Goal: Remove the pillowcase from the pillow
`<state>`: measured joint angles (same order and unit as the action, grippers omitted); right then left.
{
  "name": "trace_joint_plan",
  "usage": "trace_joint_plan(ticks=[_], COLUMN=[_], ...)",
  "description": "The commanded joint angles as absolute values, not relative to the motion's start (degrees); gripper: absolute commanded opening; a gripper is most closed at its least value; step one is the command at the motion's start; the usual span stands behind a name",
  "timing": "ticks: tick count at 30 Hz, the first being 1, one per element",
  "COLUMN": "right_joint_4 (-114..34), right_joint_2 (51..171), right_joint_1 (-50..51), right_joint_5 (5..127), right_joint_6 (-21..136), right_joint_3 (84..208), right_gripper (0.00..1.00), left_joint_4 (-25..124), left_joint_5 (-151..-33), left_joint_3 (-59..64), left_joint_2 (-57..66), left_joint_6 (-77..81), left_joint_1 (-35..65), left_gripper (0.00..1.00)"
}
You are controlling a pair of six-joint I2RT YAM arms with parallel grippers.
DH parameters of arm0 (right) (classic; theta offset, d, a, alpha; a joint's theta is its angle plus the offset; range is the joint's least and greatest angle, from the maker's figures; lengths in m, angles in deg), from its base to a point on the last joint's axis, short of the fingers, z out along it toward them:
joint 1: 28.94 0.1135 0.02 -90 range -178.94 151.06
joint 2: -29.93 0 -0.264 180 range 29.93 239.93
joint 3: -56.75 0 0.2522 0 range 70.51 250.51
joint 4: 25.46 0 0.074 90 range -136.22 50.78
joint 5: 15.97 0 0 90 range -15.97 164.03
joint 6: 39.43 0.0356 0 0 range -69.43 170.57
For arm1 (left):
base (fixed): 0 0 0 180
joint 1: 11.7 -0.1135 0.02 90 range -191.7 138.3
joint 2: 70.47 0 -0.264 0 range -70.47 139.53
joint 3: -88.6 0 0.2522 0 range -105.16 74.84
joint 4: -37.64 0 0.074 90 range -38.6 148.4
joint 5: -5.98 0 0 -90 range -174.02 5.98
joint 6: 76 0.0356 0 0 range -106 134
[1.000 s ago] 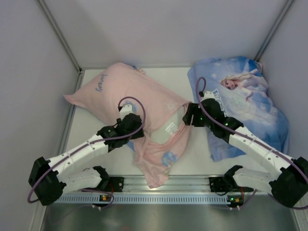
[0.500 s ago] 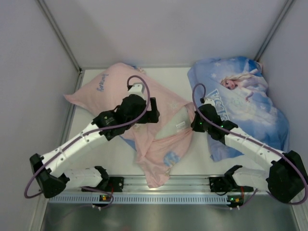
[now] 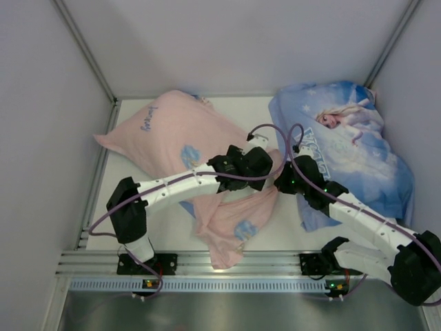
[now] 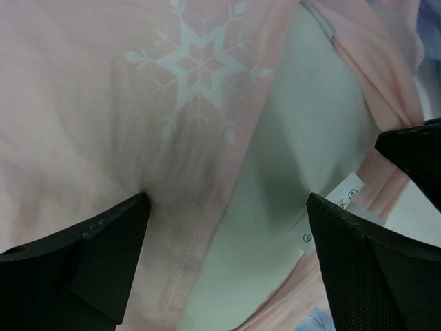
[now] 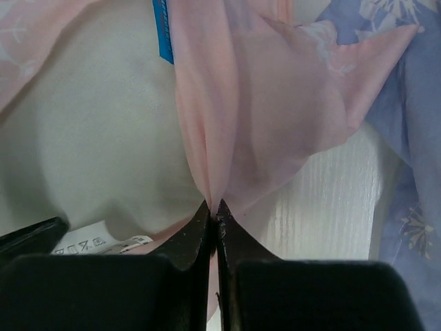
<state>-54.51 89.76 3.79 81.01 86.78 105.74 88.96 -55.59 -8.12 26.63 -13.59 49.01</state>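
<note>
The pillowcase (image 3: 176,134) lies pink face up over the left half of the table, with loose folds hanging toward the near edge. The white pillow (image 4: 303,131) shows through the case's open mouth, with a care label (image 4: 342,200); it also shows in the right wrist view (image 5: 89,131). My left gripper (image 3: 265,160) is open and hovers over the mouth, one finger over pink cloth, the other over the pillow's edge. My right gripper (image 3: 281,178) is shut on a pinch of the pink pillowcase edge (image 5: 227,138).
A second pillow in a blue Elsa case (image 3: 351,148) lies at the back right, against the right wall. Grey walls close the table at the back and both sides. A metal rail (image 3: 227,262) runs along the near edge.
My left arm has swung right across the pink case, from its middle to its open mouth beside the right gripper. The right gripper stays clamped on the pink edge.
</note>
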Motion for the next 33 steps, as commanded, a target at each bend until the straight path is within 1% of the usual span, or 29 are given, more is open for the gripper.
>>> trace_joint_plan(ticks=[1,4,11,18,19,20,21,22,23,24,27,28,29,31,32,33], right_joint_4=[-52.8,-52.3,-52.2,-51.3,-51.2,-51.2,-51.2,-51.1,-50.9,-50.9,-50.8,-50.9,-50.9,-50.7,-49.9,-49.5], right_joint_2=[86.9,85.4,84.1,83.8,83.8,83.8,83.9,84.0,84.0,84.1,83.9,83.8,83.8,83.9,83.8,84.0], right_joint_1=[2.6,2.6,1.8,1.3,1.3,1.3,1.2,1.1,1.1,0.9,0.6,0.6,0.5,0.5,0.5,0.5], right_joint_5=[79.5,78.2,77.2,75.5,75.6,75.5,75.5,75.5,75.5,75.4,75.6,75.6,75.4,75.2,74.4,74.3], right_joint_6=[87.0,87.2,86.9,87.2,87.4,87.4,87.4,87.4,87.4,87.4,87.0,86.9,86.4,85.6,85.3,85.0], right_joint_3=[105.1,104.5,103.5,102.8,102.6,102.5,102.3,102.2,102.0,101.9,101.4,101.4,101.5,101.6,101.9,102.0], right_gripper=[0.0,0.0,0.0,0.0,0.0,0.0,0.0,0.0,0.0,0.0,0.0,0.0,0.0,0.0,0.01,0.05], left_joint_4=[90.1,90.1,84.8,83.9,83.9,82.8,82.0,81.1,80.2,79.3,76.0,73.1,71.6,68.1,67.6,67.1], left_joint_5=[-50.4,-50.7,-61.4,-61.4,-60.4,-59.9,-59.2,-58.9,-58.7,-57.3,-56.2,-56.5,-57.1,-59.4,-59.9,-60.4], left_joint_3=[-11.6,-13.0,-12.5,-13.8,-13.5,-12.9,-11.8,-9.5,-8.1,-6.9,0.3,2.5,6.3,9.8,12.1,13.1], left_joint_2=[28.6,31.7,34.1,39.3,39.8,40.0,40.1,39.9,39.6,38.9,33.4,29.3,27.3,21.4,19.6,18.1], left_joint_6=[-11.1,-10.8,-9.4,-10.2,-11.6,-12.3,-13.1,-13.7,-15.0,-16.0,-17.4,-17.4,-17.5,-17.2,-17.2,-17.4], left_joint_1=[50.8,50.9,50.9,50.4,50.3,50.0,49.3,48.8,48.2,47.2,45.8,45.4,45.2,44.4,44.2,44.1], left_gripper=[0.99,0.99,0.99,0.99,0.93,0.82,0.68,0.52,0.28,0.0,0.0,0.0,0.0,0.0,0.0,0.0])
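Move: The pink pillowcase's open hem, where it crosses the bare pillow, lies about 6 cm below the left hand, roughly 2 cm ahead and 2 cm to its right. From that hand, the pillow's white tag is about 4 cm back, 3 cm right and 8 cm down; the fold pinched by the right gripper is some 5 cm back, 6 cm right and 5 cm down. For the right hand, the hem is about 6 cm left, 5 cm ahead, near its own height. The left hand sinks some 6 cm, easing right, pinches the hem, then lifts leftward; the right keeps hold. ##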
